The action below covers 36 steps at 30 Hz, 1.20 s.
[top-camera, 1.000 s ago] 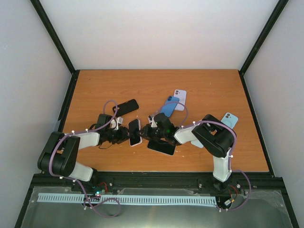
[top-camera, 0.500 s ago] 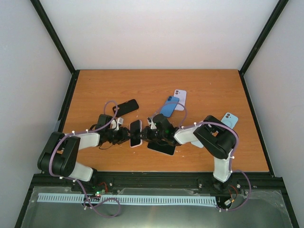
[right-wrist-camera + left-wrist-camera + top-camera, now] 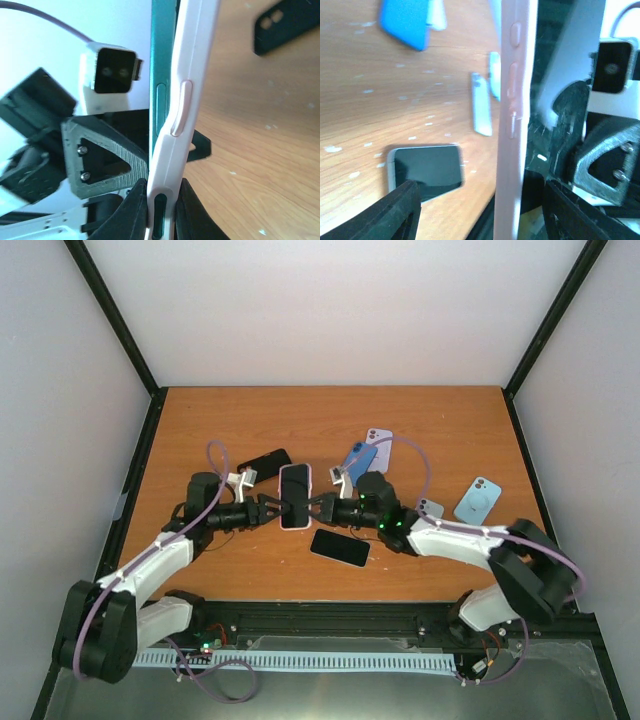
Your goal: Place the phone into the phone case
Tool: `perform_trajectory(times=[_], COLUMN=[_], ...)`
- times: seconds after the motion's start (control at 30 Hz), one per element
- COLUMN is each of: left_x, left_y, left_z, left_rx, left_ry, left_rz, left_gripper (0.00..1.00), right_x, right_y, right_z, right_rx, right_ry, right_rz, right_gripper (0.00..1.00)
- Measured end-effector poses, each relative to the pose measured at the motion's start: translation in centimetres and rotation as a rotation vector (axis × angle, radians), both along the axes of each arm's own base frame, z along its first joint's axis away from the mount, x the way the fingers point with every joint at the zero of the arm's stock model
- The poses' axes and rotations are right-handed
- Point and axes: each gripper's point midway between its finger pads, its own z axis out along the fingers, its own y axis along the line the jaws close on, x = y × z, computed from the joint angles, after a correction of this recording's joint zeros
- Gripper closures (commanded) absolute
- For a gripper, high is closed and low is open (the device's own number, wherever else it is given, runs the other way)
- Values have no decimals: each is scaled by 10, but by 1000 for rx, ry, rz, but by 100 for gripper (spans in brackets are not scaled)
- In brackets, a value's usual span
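A teal-edged phone (image 3: pixel 162 75) sits in a pale pink phone case (image 3: pixel 187 100), whose side bows away from the phone near the buttons. In the top view the cased phone (image 3: pixel 294 496) hangs above mid-table between both arms. My right gripper (image 3: pixel 161 210) is shut on one long side of the phone and case, its pads pressing both faces; from above it (image 3: pixel 318 508) reaches in from the right. My left gripper (image 3: pixel 482 207) stands open around the case's edge (image 3: pixel 512 100), with a gap to each finger. It (image 3: pixel 270 508) comes in from the left.
A black phone (image 3: pixel 340 548) lies face up just near of the grippers. Behind them lie a black case (image 3: pixel 265 464), a blue case (image 3: pixel 360 462) and a lilac case (image 3: pixel 378 448). A light blue case (image 3: pixel 477 500) is at the right.
Both arms have risen, lifting the cased phone higher above the table. The left gripper's jaws have spread off the case. The right grip is unchanged.
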Motion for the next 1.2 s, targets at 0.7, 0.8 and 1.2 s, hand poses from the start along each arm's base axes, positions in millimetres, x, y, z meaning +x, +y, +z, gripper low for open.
perform_trajectory(times=[0.7, 0.8, 1.2], left_x=[-40, -45, -74], left_y=[-17, -18, -31], left_z=[104, 105, 102], left_rx=[-298, -298, -290], left_ry=[-256, -278, -319], left_rz=[-234, -259, -414], left_gripper=[98, 100, 100], right_x=[-35, -39, -40], right_y=[-14, -19, -38], right_z=[81, 88, 119], right_rx=[191, 191, 181], right_ry=[-185, -204, -258], right_rz=[112, 109, 40], right_gripper=[66, 53, 42])
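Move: The phone case with the phone in it is held in the air by the right gripper, its middle about 4 cm left and 2 cm ahead of that hand. From the open left gripper the case's middle lies roughly 4 cm right and 2 cm ahead, at hand height. From the left hand, some 13 cm lower on the table, the loose black phone is 14 cm right and 3 cm back, and the black case 19 cm ahead and 4 cm left. Raise both grippers together with the phone case, about 10 cm up and drifting back towards the base, while the left fingers close and pinch its left edge. Once they grip, open the right fingers to let go of the right edge, lifting that hand a little more; keep drawing the left hand back, its fingertips tilting up and the wrist turning some 25 degrees clockwise. ##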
